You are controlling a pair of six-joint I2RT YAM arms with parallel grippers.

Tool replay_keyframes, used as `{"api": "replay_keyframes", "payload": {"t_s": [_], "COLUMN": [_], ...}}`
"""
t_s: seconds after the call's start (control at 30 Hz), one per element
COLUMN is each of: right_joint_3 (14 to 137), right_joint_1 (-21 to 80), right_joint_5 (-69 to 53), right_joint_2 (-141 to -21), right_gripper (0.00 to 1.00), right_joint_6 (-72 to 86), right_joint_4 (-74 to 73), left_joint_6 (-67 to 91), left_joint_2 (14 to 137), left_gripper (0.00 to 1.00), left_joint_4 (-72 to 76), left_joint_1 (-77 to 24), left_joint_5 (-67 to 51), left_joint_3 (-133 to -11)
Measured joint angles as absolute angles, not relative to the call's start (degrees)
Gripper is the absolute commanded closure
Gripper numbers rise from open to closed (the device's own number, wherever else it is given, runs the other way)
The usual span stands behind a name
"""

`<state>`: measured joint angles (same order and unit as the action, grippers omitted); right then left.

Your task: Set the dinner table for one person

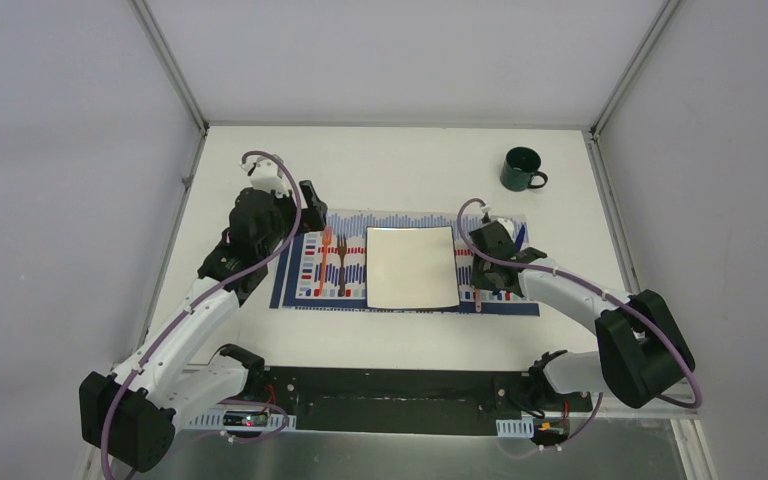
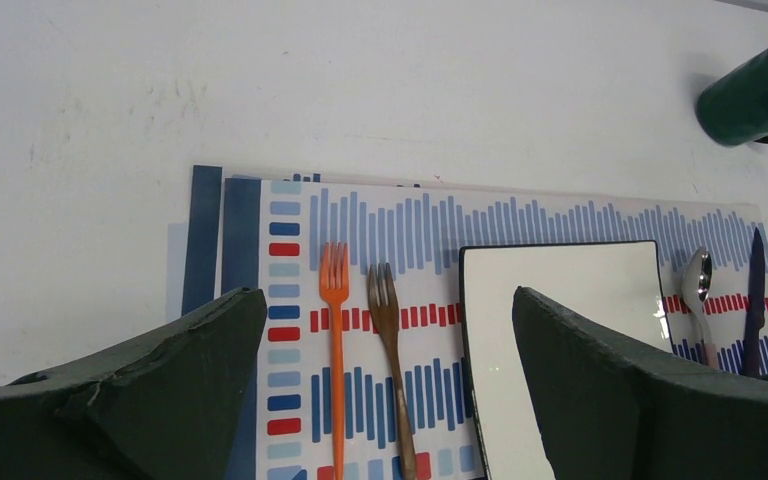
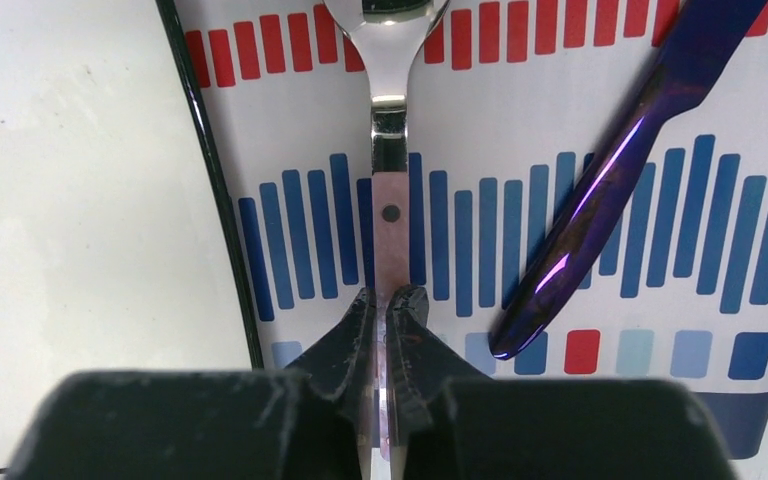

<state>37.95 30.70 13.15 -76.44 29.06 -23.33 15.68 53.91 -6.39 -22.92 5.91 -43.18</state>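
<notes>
On the white dinner table (image 1: 400, 160) lies a striped placemat (image 1: 300, 290) with a square white plate (image 1: 412, 265) at its middle. An orange fork (image 2: 336, 340) and a brown fork (image 2: 390, 350) lie side by side left of the plate. My left gripper (image 2: 385, 300) hovers open above them, holding nothing. Right of the plate (image 3: 80, 200) lie a silver spoon (image 3: 390, 150) and a purple knife (image 3: 600, 200). My right gripper (image 3: 392, 300) is shut on the spoon's handle, low over the placemat (image 3: 460, 250).
A dark green mug (image 1: 520, 168) stands on the table at the far right, beyond the placemat. Aluminium frame edges and grey walls bound the table on three sides.
</notes>
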Motion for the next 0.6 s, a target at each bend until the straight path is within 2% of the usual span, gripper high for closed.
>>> {"api": "replay_keyframes", "payload": {"t_s": [0.03,0.07,0.13,0.2,0.37,0.6], "right_joint_3": [38.0,38.0,38.0,38.0,38.3,44.8], "right_joint_1": [30.7,30.7,30.7,30.8,31.0,31.1], "right_joint_5": [13.1,13.1,13.0,13.0,13.0,15.7], "right_joint_2": [-76.4,-76.4,-76.4,-76.4,-75.0,-71.9], "right_gripper": [0.87,0.76,0.69,0.55,0.49,0.53], "right_joint_6": [29.1,29.1,29.2,29.0,28.8,27.6], "right_joint_4": [-23.5,-23.7,-24.0,-24.3,-26.0,-28.6], "left_joint_6": [15.7,15.7,15.7,15.7,15.7,15.7], "left_joint_2": [53.9,53.9,53.9,53.9,53.9,53.9], "left_gripper": [0.01,0.01,0.01,0.01,0.01,0.01], "left_joint_4": [-6.4,-6.4,-6.4,-6.4,-6.4,-6.4], "left_joint_1": [-22.9,-22.9,-22.9,-22.9,-22.9,-22.9], "left_joint_5": [5.9,5.9,5.9,5.9,5.9,6.0], "left_joint_3": [-43.2,-43.2,-43.2,-43.2,-43.2,-43.1]}}
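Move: The right fingers are still shut on the spoon's handle; its middle lies about 5 cm ahead, at the same height. The plate's middle is some 13 cm to the left and 3 cm ahead, and the knife's about 7 cm to the right and 6 cm ahead, both at roughly table level. From the idle left hand the spoon lies about 30 cm to the right, 2 cm back and some 21 cm below. Open the right gripper to about half and let go of the spoon's handle, easing back barely half a centimetre as you do. Then lift the fingers clear, about 5 cm up, drifting some 2 cm forward along the handle towards the bowl, and let the fingertips tip slightly up and forward. ##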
